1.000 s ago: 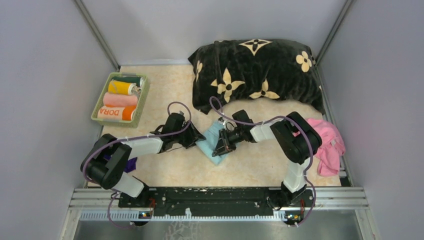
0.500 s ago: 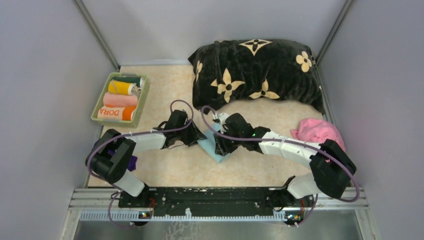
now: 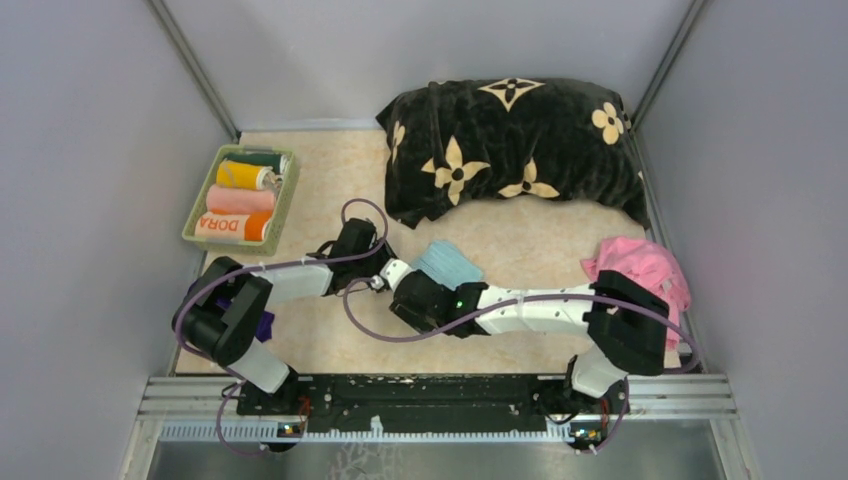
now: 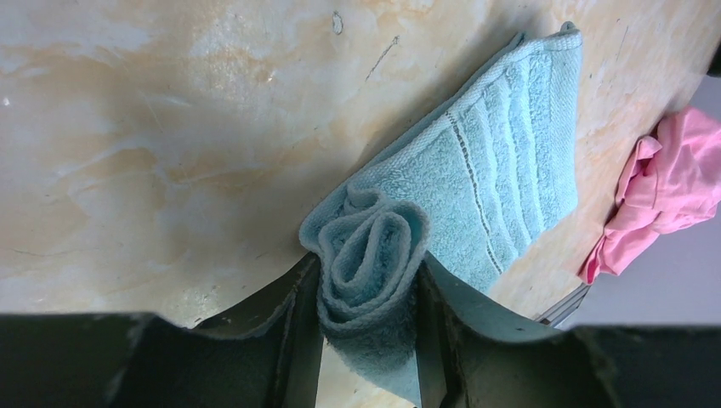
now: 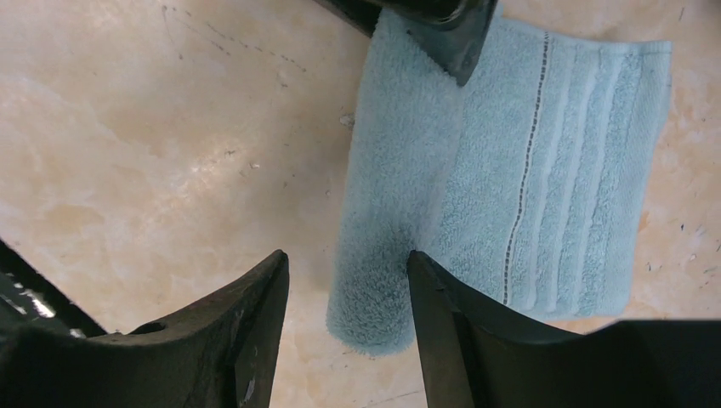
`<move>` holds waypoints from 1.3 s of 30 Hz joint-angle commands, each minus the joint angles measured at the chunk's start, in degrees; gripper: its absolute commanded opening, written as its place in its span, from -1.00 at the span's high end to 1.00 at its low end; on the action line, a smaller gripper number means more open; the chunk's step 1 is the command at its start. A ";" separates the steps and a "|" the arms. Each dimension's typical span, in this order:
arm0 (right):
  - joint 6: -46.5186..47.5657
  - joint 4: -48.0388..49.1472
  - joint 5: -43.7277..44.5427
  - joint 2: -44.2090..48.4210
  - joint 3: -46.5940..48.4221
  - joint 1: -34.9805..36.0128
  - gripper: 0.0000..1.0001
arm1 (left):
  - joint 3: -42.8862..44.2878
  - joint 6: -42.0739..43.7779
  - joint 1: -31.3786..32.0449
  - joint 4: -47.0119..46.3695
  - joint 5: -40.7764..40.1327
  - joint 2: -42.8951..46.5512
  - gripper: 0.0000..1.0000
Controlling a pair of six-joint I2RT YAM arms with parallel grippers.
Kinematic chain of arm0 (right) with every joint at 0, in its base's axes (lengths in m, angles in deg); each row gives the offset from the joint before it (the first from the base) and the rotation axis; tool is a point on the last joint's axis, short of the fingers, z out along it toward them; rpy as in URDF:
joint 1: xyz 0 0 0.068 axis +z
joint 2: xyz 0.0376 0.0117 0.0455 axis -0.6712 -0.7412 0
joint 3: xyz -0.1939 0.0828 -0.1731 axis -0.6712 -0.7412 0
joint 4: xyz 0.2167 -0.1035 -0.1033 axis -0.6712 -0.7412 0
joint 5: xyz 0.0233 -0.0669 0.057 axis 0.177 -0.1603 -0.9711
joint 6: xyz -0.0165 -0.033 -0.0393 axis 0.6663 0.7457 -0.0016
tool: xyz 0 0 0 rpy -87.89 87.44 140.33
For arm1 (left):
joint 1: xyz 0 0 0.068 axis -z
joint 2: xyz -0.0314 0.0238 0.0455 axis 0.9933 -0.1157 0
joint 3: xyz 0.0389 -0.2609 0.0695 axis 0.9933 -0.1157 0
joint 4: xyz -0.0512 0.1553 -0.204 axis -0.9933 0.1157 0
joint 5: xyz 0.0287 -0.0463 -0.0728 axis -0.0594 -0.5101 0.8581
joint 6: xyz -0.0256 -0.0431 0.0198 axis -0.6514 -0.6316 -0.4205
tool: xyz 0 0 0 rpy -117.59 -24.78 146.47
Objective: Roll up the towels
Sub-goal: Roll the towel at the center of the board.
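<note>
A light blue towel (image 3: 450,264) lies mid-table, partly rolled from one edge. My left gripper (image 3: 386,267) is shut on one end of the roll; the left wrist view shows the roll's spiral end (image 4: 371,255) pinched between the fingers of this gripper (image 4: 370,319). My right gripper (image 3: 405,287) is open at the roll's other end. In the right wrist view the roll (image 5: 383,280) sits between its spread jaws (image 5: 344,259), against the right finger, with the flat part (image 5: 553,170) beyond. A crumpled pink towel (image 3: 645,268) lies at the right.
A green basket (image 3: 289,200) at the left holds several rolled towels, one orange with "DORA" (image 3: 232,226). A big black cushion (image 3: 510,140) with beige flowers fills the back. A dark purple cloth (image 3: 263,326) lies under my left arm. The pink towel also shows in the left wrist view (image 4: 663,187).
My right arm has swung from over the light blue towel to its near left side, uncovering it. The left gripper has stayed on the roll.
</note>
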 commanded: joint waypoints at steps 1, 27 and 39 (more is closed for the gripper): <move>2.85 0.87 7.21 -3.07 2.59 2.68 -0.08 | -1.05 2.52 0.29 7.17 -3.16 -3.63 0.07; -1.08 8.01 -19.28 -5.05 -3.41 -4.40 0.66 | -7.06 1.48 -0.87 7.18 -4.21 9.12 -0.48; -16.74 26.51 -58.78 -8.86 -10.03 -21.87 0.72 | -14.80 -0.46 -1.95 8.79 -4.41 28.52 -0.65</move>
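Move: The near end of the towel roll lies about 2 cm ahead of the open right hand, 1 cm to its right and 5 cm below. The roll's far end, still held by the left fingers, is some 6 cm ahead and 6 cm left of the right hand; the flat tail is about 9 cm ahead and 4 cm right. From the left hand, the near end lies some 5 cm back and 7 cm right. Right sinks about 5 cm, pinches the roll's near end, twists some 45 degrees back-left; left releases, retreating left-back. ##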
